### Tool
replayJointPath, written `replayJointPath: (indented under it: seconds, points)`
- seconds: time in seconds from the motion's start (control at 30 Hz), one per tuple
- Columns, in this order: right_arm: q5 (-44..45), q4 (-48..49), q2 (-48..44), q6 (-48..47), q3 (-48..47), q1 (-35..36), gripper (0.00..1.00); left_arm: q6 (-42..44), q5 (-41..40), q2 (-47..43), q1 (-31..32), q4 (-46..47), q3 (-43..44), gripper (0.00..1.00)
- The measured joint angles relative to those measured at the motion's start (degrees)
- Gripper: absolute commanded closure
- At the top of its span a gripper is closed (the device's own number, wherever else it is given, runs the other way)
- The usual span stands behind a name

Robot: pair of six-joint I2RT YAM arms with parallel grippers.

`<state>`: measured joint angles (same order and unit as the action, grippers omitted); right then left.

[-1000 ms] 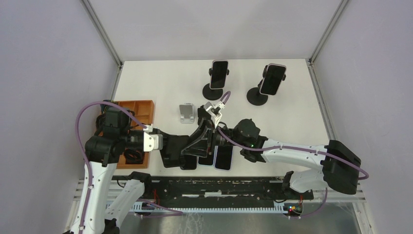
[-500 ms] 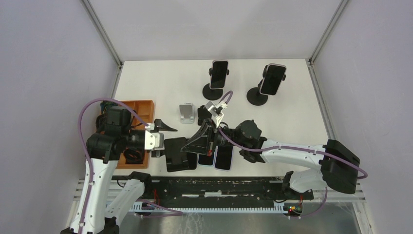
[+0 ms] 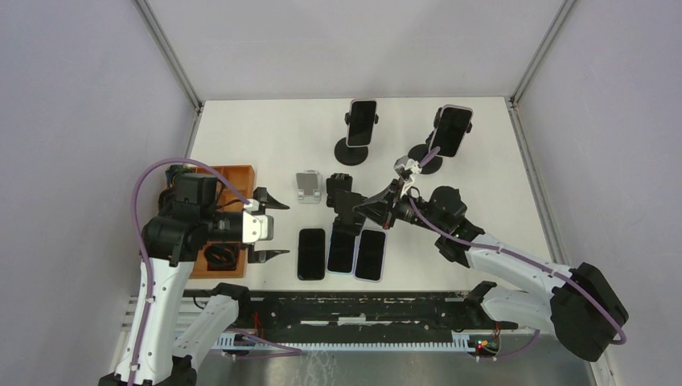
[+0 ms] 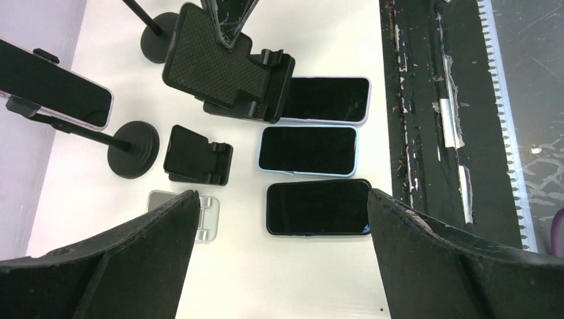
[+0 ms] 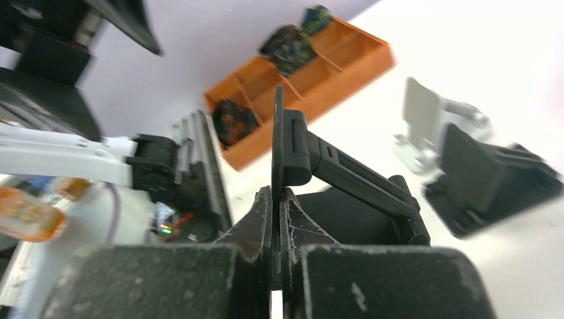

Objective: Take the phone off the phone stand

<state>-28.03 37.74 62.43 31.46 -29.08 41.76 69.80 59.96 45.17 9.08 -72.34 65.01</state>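
A black phone [image 3: 311, 253] [image 4: 318, 207] lies flat on the table, leftmost in a row with a light-blue-cased phone [image 3: 341, 252] [image 4: 307, 150] and a lavender-cased one [image 3: 371, 255] [image 4: 326, 100]. My left gripper [image 3: 272, 227] [image 4: 282, 196] stands wide open just left of the black phone, holding nothing. My right gripper [image 3: 368, 208] [image 5: 276, 199] is shut on the thin plate of a black folding phone stand [image 3: 347, 217] [image 4: 226, 66] [image 5: 346, 173]. The stand is tilted over the far ends of the two cased phones and carries no phone.
Two more phones [image 3: 362, 121] [image 3: 450, 131] sit on round-based pole stands at the back. A silver stand [image 3: 307, 186] [image 4: 207, 216] and a small black stand [image 3: 335, 183] [image 4: 198, 155] rest mid-table. An orange tray [image 3: 233, 173] [image 5: 312, 80] lies at the left.
My left gripper has let go of the black phone and opened wide. My right gripper has shut on the stand and carried it back and right.
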Motion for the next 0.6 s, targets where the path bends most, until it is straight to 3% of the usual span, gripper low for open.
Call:
replayJointPath:
  seconds: [0.13, 0.33, 0.6]
  points:
    - [1.18, -3.93, 1.62, -7.15, 0.61, -3.56, 1.0, -0.35, -0.48, 0.11, 0.0, -0.04, 0.13, 0.0]
    - [0.17, -4.39, 11.17, -15.41, 0.61, -10.54, 1.0, -1.31, -1.4, 0.11, 0.0, -0.09, 1.18, 0.0]
    - [-14.49, -0.13, 25.97, -21.03, -4.74, -16.61, 1.0, -1.66, -1.44, 0.04, 0.0, -0.17, 1.27, 0.0]
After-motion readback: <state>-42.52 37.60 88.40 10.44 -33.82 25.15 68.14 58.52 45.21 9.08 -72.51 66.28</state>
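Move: The right hand already holds a black phone stand. Its place is the bare table about 8 cm ahead, 3 cm right and 17 cm below. The other black stand is roughly 11 cm ahead and 5 cm left of the hand; the lavender-edged phone lies some 7 cm back and 3 cm right. From the idle left hand, that bare spot is about 11 cm ahead and 22 cm right. Right hand lowers the gripped stand 13 cm, 9 cm forward and slightly right, fingers tipping down about 20 degrees. ##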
